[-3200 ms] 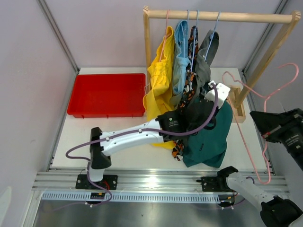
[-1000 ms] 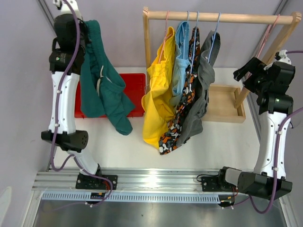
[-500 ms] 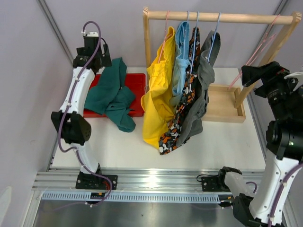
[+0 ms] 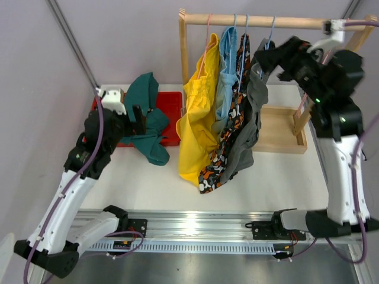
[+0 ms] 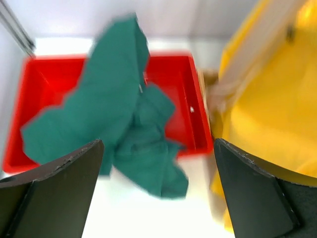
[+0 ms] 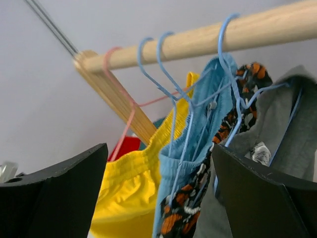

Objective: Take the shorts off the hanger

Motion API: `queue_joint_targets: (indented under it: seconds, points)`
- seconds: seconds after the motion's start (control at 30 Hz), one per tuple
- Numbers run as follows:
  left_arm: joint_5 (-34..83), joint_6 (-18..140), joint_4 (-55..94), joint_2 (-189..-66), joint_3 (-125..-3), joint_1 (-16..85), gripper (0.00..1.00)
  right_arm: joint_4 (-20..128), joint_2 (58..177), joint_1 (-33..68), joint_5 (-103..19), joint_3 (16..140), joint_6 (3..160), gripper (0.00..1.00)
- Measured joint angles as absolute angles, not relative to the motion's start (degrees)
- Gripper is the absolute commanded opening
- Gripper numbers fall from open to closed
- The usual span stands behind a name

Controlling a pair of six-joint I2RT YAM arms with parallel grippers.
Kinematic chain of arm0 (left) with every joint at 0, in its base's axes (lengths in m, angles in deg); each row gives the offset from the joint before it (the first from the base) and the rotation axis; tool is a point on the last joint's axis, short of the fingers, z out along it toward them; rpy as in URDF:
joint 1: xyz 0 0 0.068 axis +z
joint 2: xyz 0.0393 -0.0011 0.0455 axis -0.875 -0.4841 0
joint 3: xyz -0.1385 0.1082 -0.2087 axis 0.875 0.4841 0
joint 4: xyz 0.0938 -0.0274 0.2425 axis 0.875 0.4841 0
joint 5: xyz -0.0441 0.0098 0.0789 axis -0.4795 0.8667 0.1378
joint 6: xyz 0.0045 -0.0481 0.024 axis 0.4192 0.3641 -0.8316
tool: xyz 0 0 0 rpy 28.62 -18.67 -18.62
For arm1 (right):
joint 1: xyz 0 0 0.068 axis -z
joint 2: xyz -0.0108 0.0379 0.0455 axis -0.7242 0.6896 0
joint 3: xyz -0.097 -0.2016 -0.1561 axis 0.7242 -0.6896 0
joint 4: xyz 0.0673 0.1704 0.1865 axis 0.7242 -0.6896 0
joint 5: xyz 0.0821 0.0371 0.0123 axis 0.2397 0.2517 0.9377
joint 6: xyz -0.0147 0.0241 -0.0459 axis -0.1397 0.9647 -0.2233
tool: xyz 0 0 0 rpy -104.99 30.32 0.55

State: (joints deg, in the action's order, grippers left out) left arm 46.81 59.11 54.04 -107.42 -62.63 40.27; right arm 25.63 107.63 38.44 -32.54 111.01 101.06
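Observation:
The dark teal shorts [image 4: 147, 112] lie crumpled over the red tray's right end, with one leg spilling onto the table [image 5: 153, 173]. My left gripper [image 4: 137, 116] hovers just in front of them, open with nothing between its jaws [image 5: 158, 148]. The yellow [image 4: 198, 112], light blue [image 4: 226, 77], camouflage [image 4: 237, 118] and grey shorts [image 4: 251, 127] hang on wire hangers from the wooden rail [image 4: 296, 22]. My right gripper [image 4: 269, 56] is open near the rail, beside the top of the grey shorts. In the right wrist view, the light blue waistband [image 6: 198, 144] sits between its open jaws [image 6: 158, 148], untouched.
The red tray [image 4: 170, 109] sits at the back left of the table. A shallow wooden tray [image 4: 278, 136] lies under the rack's right side. The rack's left post [image 4: 184, 53] stands between the red tray and the yellow shorts. A pink hanger [image 6: 119, 79] carries the yellow pair.
My left gripper opened and dropped the teal shorts onto the red tray, then drew back and rose. My right arm swung left from the rail's right end to the hanging shorts.

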Motion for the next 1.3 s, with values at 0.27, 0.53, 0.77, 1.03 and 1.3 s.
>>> queue_joint_targets:
  seconds: [0.27,0.53,0.77,1.03,1.3]
  points:
    - [44.7,59.7,54.2,-96.5,-41.4,39.5,0.99,20.4,120.1,35.8,-46.6,112.9,96.0,0.86]
    - [44.2,60.2,53.1,-93.2,-38.3,39.3,0.99,22.6,120.3,35.7,-52.8,112.4,95.4,0.61]
    - [44.1,60.2,52.7,-95.2,-38.3,39.3,0.99,24.2,123.1,32.1,-54.5,111.9,95.6,0.49]
    - [44.1,60.3,52.5,-94.9,-38.3,39.3,0.99,24.0,124.7,30.5,-56.5,111.9,95.6,0.0]
    - [43.7,60.2,52.3,-94.7,-38.3,38.9,0.99,21.9,122.5,30.1,-58.0,111.8,94.5,0.0]
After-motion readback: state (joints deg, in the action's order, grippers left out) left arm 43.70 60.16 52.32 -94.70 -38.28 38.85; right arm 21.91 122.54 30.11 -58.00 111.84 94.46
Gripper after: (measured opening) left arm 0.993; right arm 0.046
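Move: The blue hanger arm inside the gray shorts' waistband lies roughly 12 cm ahead of the right hand, nearly in line sideways and some 11 cm lower; the gray shorts hang below it. To the left of it, no farther out, are the patterned shorts (about 6 cm) and the light blue shorts (about 9 cm). From the left hand that hanger arm is around 40 cm right, 14 cm ahead and 10 cm up. The right fingers shut on the near side of the gray shorts' blue hanger at the waistband and pinch it, after the open hand has reached about 12 cm forward and nearly as far down, tipping down 15 degrees and turning somewhat clockwise; holding, it starts to ease back. The empty left hand, open throughout, sinks about 12 cm and draws back 5 in front of the red bin, then stays. ##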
